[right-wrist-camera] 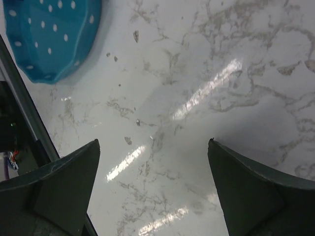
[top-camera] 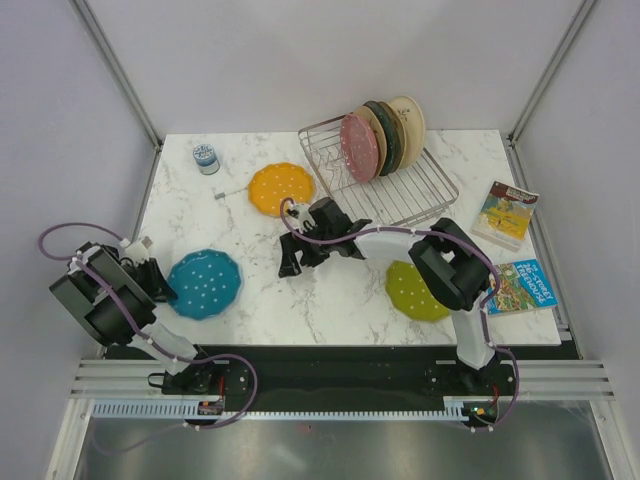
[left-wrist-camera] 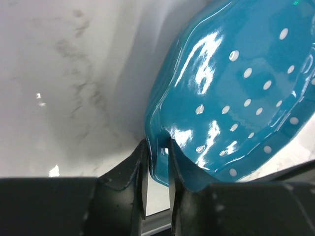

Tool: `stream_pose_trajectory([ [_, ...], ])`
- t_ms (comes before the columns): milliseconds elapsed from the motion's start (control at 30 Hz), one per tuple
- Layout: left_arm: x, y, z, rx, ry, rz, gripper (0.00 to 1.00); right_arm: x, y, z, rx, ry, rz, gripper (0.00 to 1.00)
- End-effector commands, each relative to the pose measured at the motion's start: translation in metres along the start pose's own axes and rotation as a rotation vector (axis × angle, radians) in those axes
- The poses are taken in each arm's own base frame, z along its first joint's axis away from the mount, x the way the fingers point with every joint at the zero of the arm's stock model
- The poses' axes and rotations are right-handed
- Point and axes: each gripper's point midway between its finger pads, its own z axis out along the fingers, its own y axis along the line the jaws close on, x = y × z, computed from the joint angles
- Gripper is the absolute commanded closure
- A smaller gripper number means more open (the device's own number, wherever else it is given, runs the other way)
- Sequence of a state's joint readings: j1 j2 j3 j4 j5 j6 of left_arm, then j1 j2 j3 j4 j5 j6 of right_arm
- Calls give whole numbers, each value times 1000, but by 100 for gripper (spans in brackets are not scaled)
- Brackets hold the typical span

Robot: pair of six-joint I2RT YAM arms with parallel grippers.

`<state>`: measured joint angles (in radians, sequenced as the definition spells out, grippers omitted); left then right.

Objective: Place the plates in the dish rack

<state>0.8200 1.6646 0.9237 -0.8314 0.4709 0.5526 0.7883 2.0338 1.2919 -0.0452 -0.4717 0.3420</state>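
Observation:
The blue plate (top-camera: 205,284) lies at the table's left side. My left gripper (top-camera: 160,285) is at its left rim. In the left wrist view the two fingers (left-wrist-camera: 157,145) pinch the rim of the blue plate (left-wrist-camera: 236,83), which lies flat on the marble. My right gripper (top-camera: 292,262) hovers open over bare marble mid-table, with nothing between its fingers (right-wrist-camera: 153,142); the blue plate (right-wrist-camera: 49,34) shows at that view's top left. The orange plate (top-camera: 280,187) lies flat left of the dish rack (top-camera: 420,190). A pink plate (top-camera: 358,147) stands in the rack. The lime green plate (top-camera: 412,290) lies partly under the right arm.
Plain beige (top-camera: 375,140), dark green (top-camera: 390,135) and cream (top-camera: 408,128) plates stand in the rack behind the pink one. A small blue jar (top-camera: 206,157) sits at the back left. Two colourful books (top-camera: 504,213) (top-camera: 520,286) lie along the right edge.

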Motion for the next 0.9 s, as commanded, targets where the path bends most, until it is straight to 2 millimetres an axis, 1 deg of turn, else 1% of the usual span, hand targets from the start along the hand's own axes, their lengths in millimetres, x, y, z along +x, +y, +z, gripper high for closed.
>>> stream_pose_trajectory([
  [0, 6, -29, 17, 137, 59, 57, 85, 17, -16, 34, 21, 40, 65, 2],
  [133, 2, -32, 30, 185, 98, 39, 97, 14, -6, 53, -55, 38, 61, 2],
  [233, -3, -33, 36, 207, 109, 31, 98, 16, 2, 69, -102, 55, 64, 2],
  [267, -6, -35, 37, 211, 109, 35, 98, 22, 12, 74, -137, 75, 55, 2],
  [300, -6, -37, 39, 220, 120, 41, 98, 22, 16, 83, -156, 85, 50, 2],
  [333, -7, -40, 40, 227, 118, 41, 98, 25, 21, 87, -175, 101, 53, 2],
  [367, -9, -41, 40, 227, 117, 47, 98, 23, 35, 92, -214, 109, 42, 2],
  [400, -10, -43, 41, 233, 119, 56, 98, 30, 34, 98, -217, 126, 50, 2],
  [500, -11, -50, 43, 249, 122, 79, 98, 32, 47, 110, -263, 143, 80, 2],
  [533, -11, -51, 43, 249, 124, 82, 98, 30, 50, 113, -275, 138, 85, 2],
  [567, -11, -52, 44, 249, 125, 85, 98, 25, 53, 115, -284, 130, 92, 4],
  [633, -13, -53, 43, 250, 120, 91, 98, 26, 54, 120, -307, 133, 98, 9],
  [667, -14, -53, 43, 250, 119, 88, 98, 23, 56, 121, -316, 129, 94, 19],
  [733, -14, -53, 43, 249, 117, 90, 98, 22, 59, 120, -334, 130, 86, 30],
  [767, -14, -54, 43, 251, 121, 88, 98, 23, 60, 119, -341, 133, 83, 43],
  [800, -14, -54, 43, 251, 121, 89, 98, 22, 61, 117, -351, 133, 79, 51],
  [833, -13, -55, 44, 252, 127, 89, 98, 22, 65, 115, -371, 139, 75, 69],
  [867, -13, -56, 45, 251, 130, 96, 98, 22, 67, 113, -381, 140, 72, 80],
])
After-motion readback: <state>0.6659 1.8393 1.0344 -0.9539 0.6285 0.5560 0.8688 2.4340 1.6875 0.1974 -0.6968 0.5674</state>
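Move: The blue plate's near-left rim already sits between the left gripper's half-open fingers; its middle is about 9 cm to the right, 4 cm ahead and level. From the wide-open right gripper the plate's middle lies some 25 cm left, 5 cm back and 3 cm below. The orange plate is about 23 cm ahead of the right gripper and 3 cm left, the dish rack's middle some 27 cm ahead and 25 cm right, both also lower. Close the left fingers onto the blue plate's rim and slide it right about 5 cm and slightly forward, leaning the fingers some 15 degrees farther to the right, then hold still. Meanwhile sweep the open right gripper about 12 cm left, low over the table, tipping its fingers flatter by about 15 degrees; as it reaches the plate's right rim, sink about 1 cm and half close the fingers around that rim. ##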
